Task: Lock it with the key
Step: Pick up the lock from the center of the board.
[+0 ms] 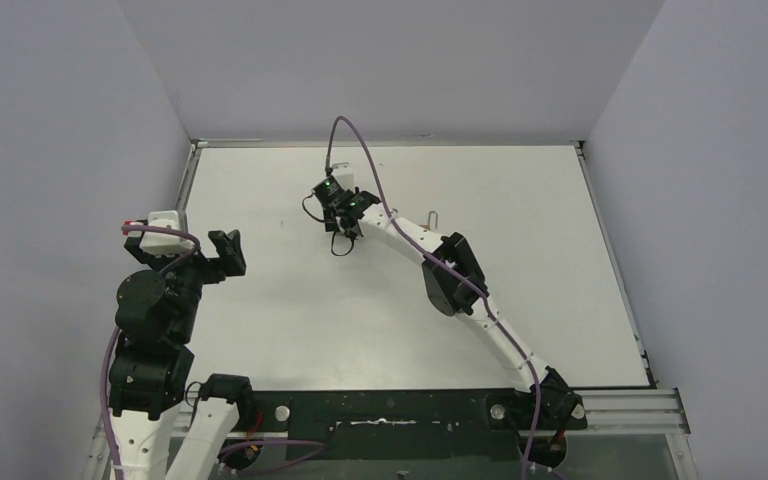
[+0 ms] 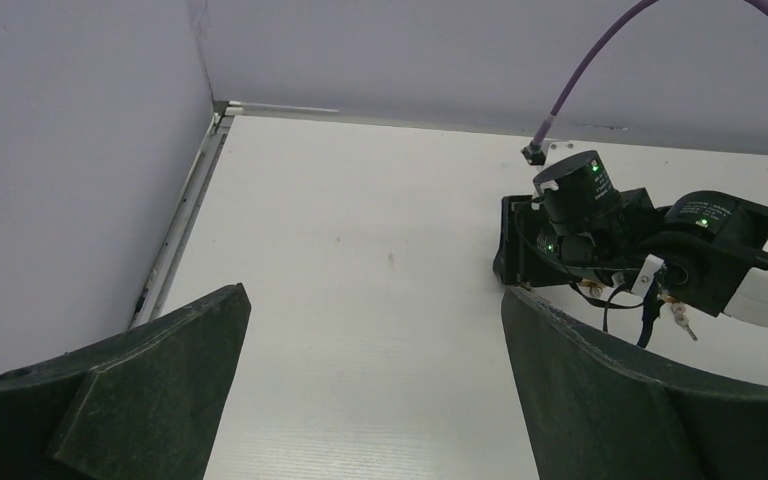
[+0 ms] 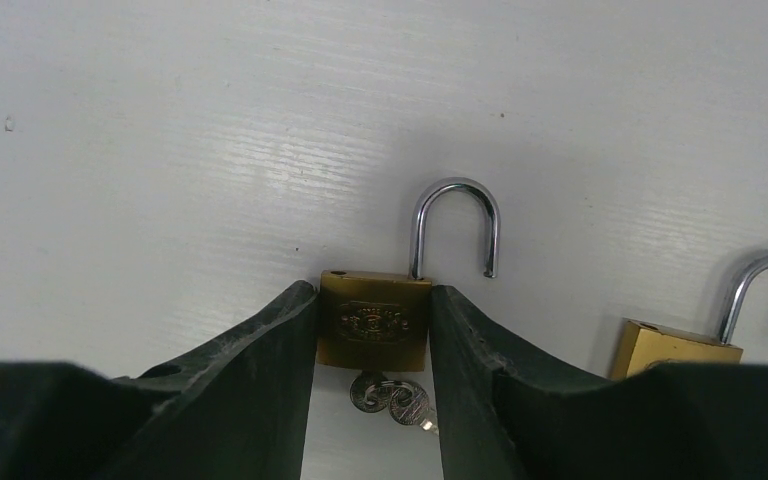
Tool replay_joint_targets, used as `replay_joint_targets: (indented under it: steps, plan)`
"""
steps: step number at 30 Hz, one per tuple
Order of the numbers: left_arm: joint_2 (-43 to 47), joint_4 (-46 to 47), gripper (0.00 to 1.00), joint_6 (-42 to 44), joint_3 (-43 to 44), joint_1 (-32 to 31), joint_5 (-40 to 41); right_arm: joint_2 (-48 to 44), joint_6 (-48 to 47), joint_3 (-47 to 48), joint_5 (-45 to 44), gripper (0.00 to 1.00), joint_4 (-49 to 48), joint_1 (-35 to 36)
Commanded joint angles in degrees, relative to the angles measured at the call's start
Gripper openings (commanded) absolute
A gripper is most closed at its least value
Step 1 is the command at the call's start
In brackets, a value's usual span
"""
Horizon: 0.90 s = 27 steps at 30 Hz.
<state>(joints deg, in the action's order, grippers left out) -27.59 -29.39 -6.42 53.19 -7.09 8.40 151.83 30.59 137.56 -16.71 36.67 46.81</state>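
Observation:
A brass padlock (image 3: pixel 372 325) lies flat on the white table. Its steel shackle (image 3: pixel 455 225) is swung open, with the free end out of the body. A key (image 3: pixel 390 395) sticks out of the lock's bottom, with a second key on the same ring. My right gripper (image 3: pixel 372 290) points down over the lock, and both fingers press against the sides of the brass body. From above, the right gripper (image 1: pixel 338 208) is at the table's middle back and hides the lock. My left gripper (image 1: pixel 226 250) hangs open and empty at the left, well away.
A second brass padlock (image 3: pixel 675 345) with a raised shackle lies just right of the held one, partly behind my right finger. Grey walls close in the table (image 1: pixel 520 300) on three sides. The right arm's purple cable (image 1: pixel 360 140) arches over the back.

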Motion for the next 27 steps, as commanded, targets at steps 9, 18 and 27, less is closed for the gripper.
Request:
replay_joint_targets:
  steps: [9,18,27]
  plan:
    - [-2.49,2.49,0.97,-0.18,0.70,-0.55,-0.98,-14.14,-6.14,-17.56,9.71,0.20,-12.75,0.07]
    - [-7.33,2.41,0.97,0.35,2.49,-0.29,-7.53,-33.51,-12.51,-37.05,31.54,0.20,-23.60,-2.18]
    - [-11.15,7.14,0.97,0.46,2.81,0.41,-30.72,-51.20,-15.78,-52.51,56.62,0.24,-23.12,-7.72]
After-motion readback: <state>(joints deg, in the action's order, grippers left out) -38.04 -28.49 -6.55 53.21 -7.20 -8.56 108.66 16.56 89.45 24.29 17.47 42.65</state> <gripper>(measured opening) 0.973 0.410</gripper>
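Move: My right hand already pinches the lock at the left end of the row, with its body between my pads down at the board. The middle lock lies about 9 cm to the right and level with it; the right-hand lock is some 17 cm to the right and 1 cm nearer me. From my left hand, open and held high, the pinched lock is roughly 23 cm ahead, 21 cm to the right and 32 cm below. Keeping my pinch on the brass body, I draw my right hand back low over the board, then climb steeply while still pulling back, away from the middle lock, ending about 15 cm up and 13 cm back. I turn it some 35 degrees counter-clockwise, its left side rising. My left hand, fingers open, swings about 6 cm right towards the lock, sinking, edging forward and yawing clockwise. ##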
